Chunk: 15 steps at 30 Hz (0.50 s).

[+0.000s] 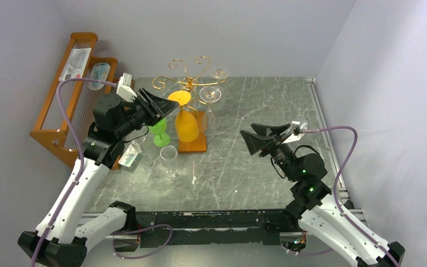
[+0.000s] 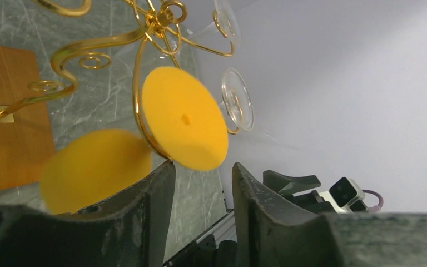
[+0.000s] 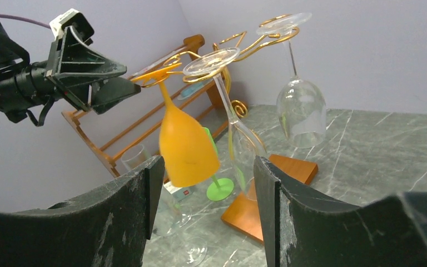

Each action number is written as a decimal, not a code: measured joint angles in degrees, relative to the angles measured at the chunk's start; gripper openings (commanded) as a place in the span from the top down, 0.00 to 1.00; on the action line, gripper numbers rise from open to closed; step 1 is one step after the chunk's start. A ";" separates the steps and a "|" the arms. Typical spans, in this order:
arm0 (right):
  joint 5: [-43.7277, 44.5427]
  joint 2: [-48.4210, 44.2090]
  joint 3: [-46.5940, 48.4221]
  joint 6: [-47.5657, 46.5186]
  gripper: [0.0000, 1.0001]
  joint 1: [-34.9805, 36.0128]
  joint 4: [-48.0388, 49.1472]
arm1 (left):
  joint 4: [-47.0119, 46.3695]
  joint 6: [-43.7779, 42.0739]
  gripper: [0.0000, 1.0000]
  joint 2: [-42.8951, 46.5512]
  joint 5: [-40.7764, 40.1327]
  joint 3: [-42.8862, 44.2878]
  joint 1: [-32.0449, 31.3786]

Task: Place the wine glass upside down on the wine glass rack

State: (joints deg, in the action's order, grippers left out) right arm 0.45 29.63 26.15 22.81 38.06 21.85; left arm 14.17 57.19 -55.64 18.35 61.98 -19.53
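Note:
An orange wine glass (image 1: pixel 187 127) hangs upside down on the gold wire wine glass rack (image 1: pixel 190 83), its round foot (image 2: pixel 184 118) resting on a curled arm. My left gripper (image 1: pixel 172 108) is open just beside that foot. Its fingertips (image 2: pixel 165 172) are at the foot's edge and the rim is between them. In the right wrist view the orange glass (image 3: pixel 186 142) dangles from the rack (image 3: pixel 239 50) with the left gripper (image 3: pixel 117 86) to its left. My right gripper (image 3: pixel 205 161) hovers open and empty over the table's middle right (image 1: pixel 248 130).
Two clear glasses (image 1: pixel 211 94) (image 1: pixel 219 72) also hang on the rack, above its orange-brown base (image 1: pixel 192 143). A green glass (image 1: pixel 159 132) and a clear glass (image 1: pixel 168 154) are on the table to the left of the base. A stepped wooden shelf (image 1: pixel 66 105) lines the left wall.

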 measured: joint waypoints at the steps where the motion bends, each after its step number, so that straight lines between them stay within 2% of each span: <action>1: 0.00 0.15 0.24 0.20 0.35 0.00 -0.17 | 0.55 -0.28 0.46 0.37 -0.09 0.00 0.00; 9: 1.07 4.76 7.39 3.39 0.34 0.00 -7.91 | 7.19 -3.10 0.26 3.56 -1.44 0.00 0.00; 15: -1.27 10.12 11.85 5.40 0.35 0.00 -13.22 | 13.51 -8.39 0.09 8.02 -5.29 0.96 0.00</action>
State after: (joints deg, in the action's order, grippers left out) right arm -0.82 39.75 38.00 28.21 38.06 8.62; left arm 27.68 48.80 -47.62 13.06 62.94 -19.53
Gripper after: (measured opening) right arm 0.654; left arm 0.847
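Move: The orange wine glass already hangs upside down on the rack, its middle about 3 cm ahead of my left hand, 3 cm to the right and some 7 cm lower. The rack's hub is about 7 cm ahead and 5 cm right of that hand. The near clear glass hangs roughly 4 cm ahead and 12 cm right, the far one 12 cm ahead and 15 cm right. From my right hand the orange glass is about 13 cm ahead, 21 cm left and slightly lower. I draw my left hand back and to the left, about 5 cm away from the hanging orange glass and sinking slightly, while its fingers spread from under half to nearly wide open and the wrist rolls some 10 degrees. Meanwhile my empty right hand eases about 3 cm left and forward towards the rack, tipping its fingers down about 10 degrees, still open. ##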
